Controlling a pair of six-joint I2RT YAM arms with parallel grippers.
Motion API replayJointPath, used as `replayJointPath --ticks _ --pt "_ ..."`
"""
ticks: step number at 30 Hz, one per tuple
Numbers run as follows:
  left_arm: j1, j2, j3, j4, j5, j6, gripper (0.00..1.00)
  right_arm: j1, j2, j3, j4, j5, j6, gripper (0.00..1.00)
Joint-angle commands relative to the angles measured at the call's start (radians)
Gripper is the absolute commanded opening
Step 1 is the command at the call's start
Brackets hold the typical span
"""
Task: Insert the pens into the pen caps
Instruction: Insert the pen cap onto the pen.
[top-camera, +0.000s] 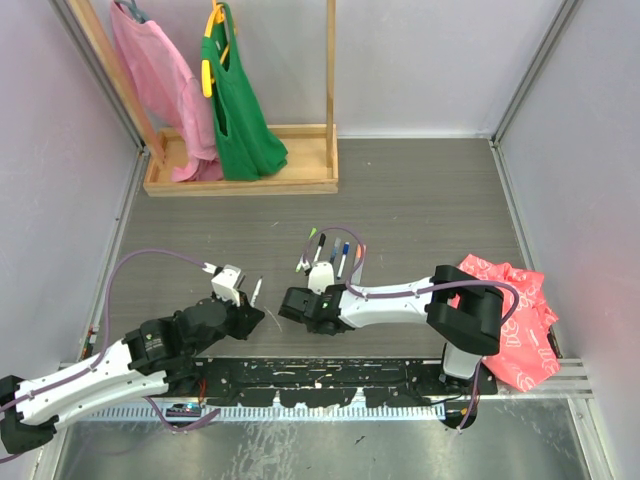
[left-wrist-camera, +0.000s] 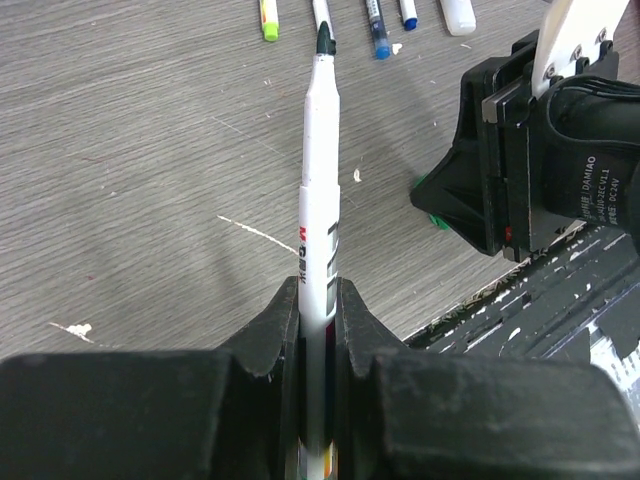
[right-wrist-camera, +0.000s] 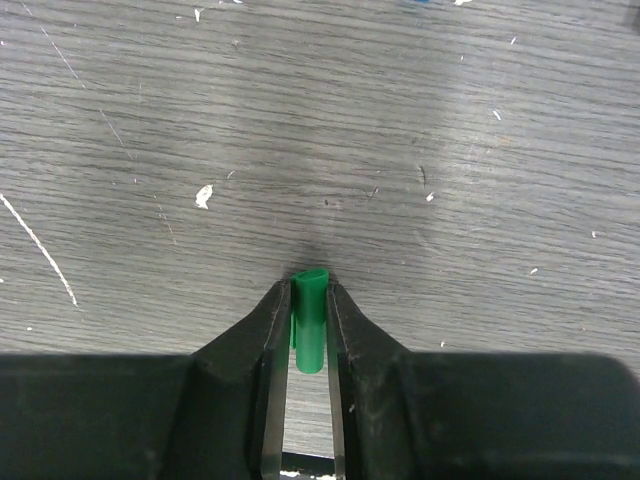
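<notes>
My left gripper (left-wrist-camera: 320, 295) is shut on a white-barrelled pen (left-wrist-camera: 320, 180), whose dark green tip points away toward the row of other pens. In the top view that pen (top-camera: 257, 290) sticks out from the left gripper (top-camera: 245, 308) at the table's near middle. My right gripper (right-wrist-camera: 309, 292) is shut on a small green pen cap (right-wrist-camera: 310, 330) just above the table. The right gripper (top-camera: 290, 305) sits close to the right of the held pen. Several more pens (top-camera: 332, 255) lie side by side just beyond it, with green, black and blue ends.
A wooden rack (top-camera: 240, 180) with a pink garment and a green garment (top-camera: 235, 110) stands at the back left. A red plastic bag lies at the right. A black rail (top-camera: 330, 375) runs along the near edge. Small white scraps dot the table.
</notes>
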Motion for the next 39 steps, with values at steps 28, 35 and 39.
replayJointPath --ticks 28,35,39 --pt "0.003 0.215 0.175 0.441 0.296 0.063 0.00 0.005 -1.066 -0.366 0.389 0.210 -0.331 0.00" --pt "-0.005 0.315 0.246 0.550 0.410 0.061 0.00 0.006 -1.261 -0.433 0.626 0.216 -0.427 0.00" --pt "-0.018 0.357 0.271 0.615 0.454 0.070 0.00 0.005 -1.293 -0.463 0.807 0.178 -0.509 0.00"
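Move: The green cap, already pinched by the right hand just above the table, is about 14 cm to the left hand's right, level with it fore and aft, and some 10 cm below. From the right hand, the uncapped pen in the left fingers has its middle about 13 cm left, 2 cm ahead and 12 cm up. On the table, the black-capped pen lies some 18 cm straight ahead of the right hand; the orange highlighter is about 16 cm ahead and 11 cm right. The right hand keeps its pinch on the green cap and, after a brief pause, sweeps it nearly 30 cm up and about 9 cm right, swinging its steeply down-pointing fingers up until they are level and point forward and left. Meanwhile the left hand carries the uncapped pen, tip up, about as far right as up, some 12 cm each, gathering speed as it turns clockwise so its fingers flatten and aim more to the right, towards the cap side. ##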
